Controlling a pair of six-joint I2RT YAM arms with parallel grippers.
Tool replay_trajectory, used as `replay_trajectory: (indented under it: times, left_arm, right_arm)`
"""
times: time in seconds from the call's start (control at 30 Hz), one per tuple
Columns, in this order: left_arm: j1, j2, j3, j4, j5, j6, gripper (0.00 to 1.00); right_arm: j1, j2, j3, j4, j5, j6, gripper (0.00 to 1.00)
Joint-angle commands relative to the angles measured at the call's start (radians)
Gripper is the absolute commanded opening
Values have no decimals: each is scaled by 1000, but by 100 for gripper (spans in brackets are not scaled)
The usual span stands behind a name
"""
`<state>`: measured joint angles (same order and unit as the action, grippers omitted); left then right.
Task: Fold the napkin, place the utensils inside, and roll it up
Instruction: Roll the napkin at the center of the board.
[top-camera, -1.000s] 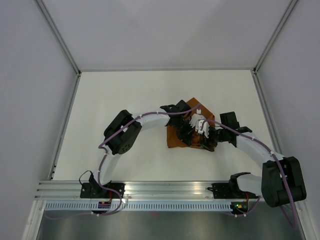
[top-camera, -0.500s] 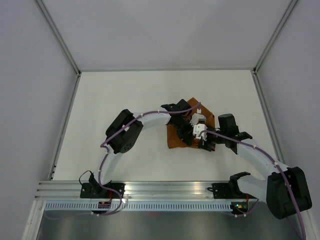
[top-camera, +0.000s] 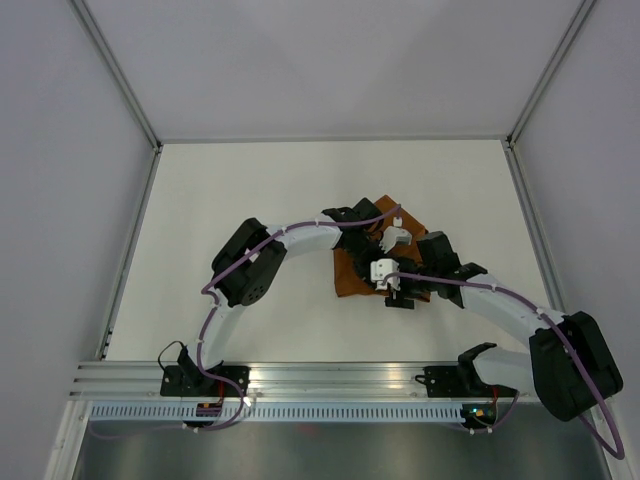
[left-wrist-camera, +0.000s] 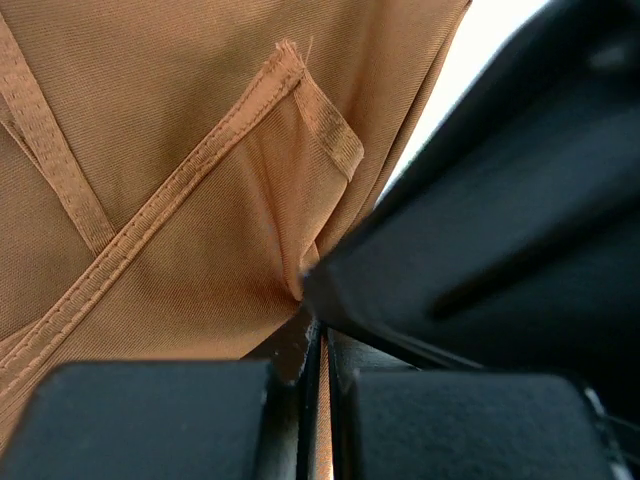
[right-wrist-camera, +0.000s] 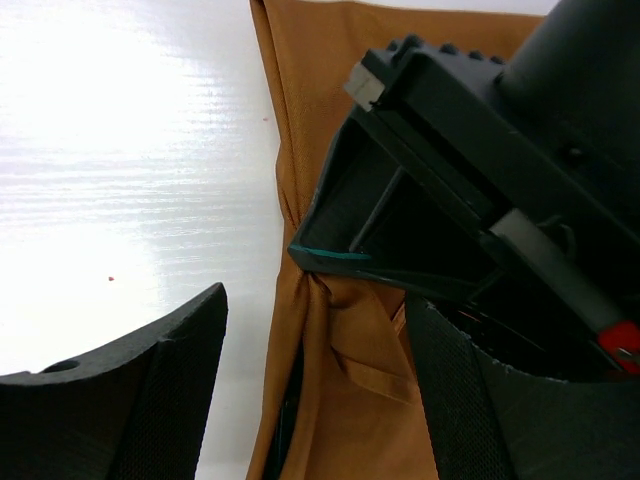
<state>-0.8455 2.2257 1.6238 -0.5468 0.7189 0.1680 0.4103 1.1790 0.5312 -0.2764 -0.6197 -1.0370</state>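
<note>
The rust-orange napkin (top-camera: 349, 281) lies folded on the white table, mostly covered by both arms. My left gripper (top-camera: 373, 248) is down on it and shut; the cloth (left-wrist-camera: 180, 150) puckers toward its tips (left-wrist-camera: 322, 338), with an orange sliver between the jaws. My right gripper (top-camera: 394, 292) is open at the napkin's near edge. In the right wrist view its gap (right-wrist-camera: 310, 400) spans the napkin's (right-wrist-camera: 370, 420) edge, one finger (right-wrist-camera: 120, 390) over bare table. A short teal-green edge (right-wrist-camera: 330, 256), possibly the utensil, shows under the left gripper's black tip. The rest of the utensils are hidden but for a dark strip in the napkin's fold.
The white table (top-camera: 250, 200) is walled by grey panels with metal posts at the left, back and right. A metal rail (top-camera: 330, 375) runs along the near edge by the arm bases. The two arms crowd together over the napkin.
My right gripper has moved slightly left, and its jaws have spread wider. The left gripper has stayed put.
</note>
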Motion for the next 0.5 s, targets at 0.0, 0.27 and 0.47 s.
replay_trajectory:
  times: [0.0,0.27,0.47]
  left_arm:
    - [3,25,31,-24,25,-39,2]
    - [5,23,39,-33,36,-38,2]
    - [10,29,57,-39,54,-47,2]
  right_arm:
    - [31,51,-10,106,50,-34,77]
    - [38,90,-63,151,112,-67,72]
    - [38,93,-92,166,144,-64,38]
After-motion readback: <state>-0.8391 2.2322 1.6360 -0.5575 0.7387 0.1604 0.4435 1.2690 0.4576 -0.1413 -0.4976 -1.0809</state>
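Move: The right hand's open fingers straddle the napkin's rolled near edge. The spot to pinch lies about 4 cm below them, some 1 cm right and 1 cm ahead. The left gripper's shut tips, about 3 cm to their left, level fore and aft and 3 cm lower, hold that edge. The napkin's right end is roughly 8 cm to the right hand's right and 1 cm back. From the left hand, the pinching spot is about 4 cm right, level fore and aft, 1 cm lower. The right fingers come down around the napkin's rolled near edge and begin to close on its sides, just right of the left gripper. The hand sinks about 3.5 cm, drifting 1 cm right, with the fingertips tipping some 5 degrees steeper; most of the drop is done before the fingers shut to roughly half their earlier gap. The left hand stays put, still pinching the edge. ##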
